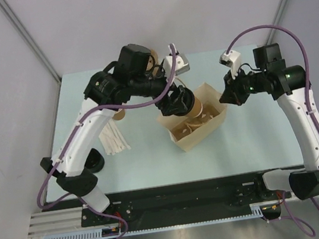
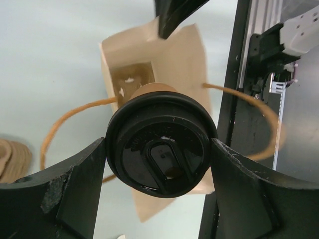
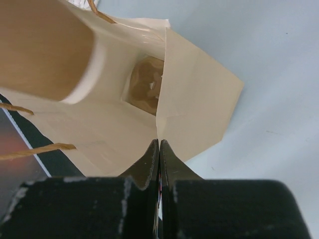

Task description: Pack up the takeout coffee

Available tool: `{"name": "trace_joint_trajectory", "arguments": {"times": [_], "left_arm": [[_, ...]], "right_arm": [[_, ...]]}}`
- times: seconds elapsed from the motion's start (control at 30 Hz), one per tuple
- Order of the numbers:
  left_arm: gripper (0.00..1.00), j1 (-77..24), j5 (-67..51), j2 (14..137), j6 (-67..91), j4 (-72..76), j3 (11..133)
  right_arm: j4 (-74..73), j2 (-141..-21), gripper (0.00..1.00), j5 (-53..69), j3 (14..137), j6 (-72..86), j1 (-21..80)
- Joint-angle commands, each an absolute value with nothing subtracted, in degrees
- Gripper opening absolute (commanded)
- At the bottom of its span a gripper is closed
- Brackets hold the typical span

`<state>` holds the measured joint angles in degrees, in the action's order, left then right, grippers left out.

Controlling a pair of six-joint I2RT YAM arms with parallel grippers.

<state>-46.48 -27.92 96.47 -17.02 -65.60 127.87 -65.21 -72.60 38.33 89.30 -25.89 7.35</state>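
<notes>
The takeout coffee, a brown cup under a black lid, hangs over the mouth of a cream paper bag. My left gripper is shut on it, one finger pressing each side of the lid. From above, the left gripper and the coffee sit over the bag at its far rim. The cup's brown side fills the upper left of the right wrist view. My right gripper is shut on the bag's rim fold and, seen from above, my right gripper is at the bag's right corner.
A brown cardboard insert lies in the bag's bottom. The bag's twine handles loop out to both sides. Pale wooden sticks and a pile of black lids lie left of the bag. Brown cups stand behind the left arm.
</notes>
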Motion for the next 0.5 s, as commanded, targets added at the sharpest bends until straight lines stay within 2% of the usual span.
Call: {"name": "trace_joint_trajectory", "arguments": {"times": [0.0, 0.2, 0.47], "left_arm": [[0.44, -46.58, -27.42, 95.54, -17.23, -60.39, 121.85], [0.43, -46.67, -26.12, 93.96, -18.37, -56.87, 111.90], [0.43, -49.47, -22.06, 92.38, -22.32, -53.35, 105.39]], "right_arm": [[-64.25, -68.03, 0.00, 38.50, 87.90, -24.35, 8.09], [-65.74, -64.96, 0.00, 38.32, 85.61, -22.68, 9.23], [-68.47, -63.11, 0.00, 38.76, 83.06, -21.45, 10.63]]}}
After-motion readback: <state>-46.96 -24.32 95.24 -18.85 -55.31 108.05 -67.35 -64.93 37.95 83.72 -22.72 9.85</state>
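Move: The left hand holds the lidded coffee cup over the takeout bag; the middle of the bag's open mouth is about 4 cm to its right, 1 cm ahead and 9 cm below. The cup carrier on the bag floor lies some 7 cm right, 2 cm ahead and 26 cm below that hand, and the far handle about 8 cm straight ahead and 4 cm lower. From the right hand, shut on the bag's right rim, the mouth's middle lies roughly 12 cm left, 3 cm back and 1 cm lower. Keeping its grip on the lid end of the coffee cup, the left hand sinks about 9 cm, easing a little forward and tipping the fingers some 10 degrees further down, so the cup goes base first into the bag's mouth beside the rim, slowing to a stop at the end. Meanwhile the right hand, fingers still pinching the right-hand rim, draws that side of the bag back towards the robot by about 4.5 cm, keeping nearly the same height. ##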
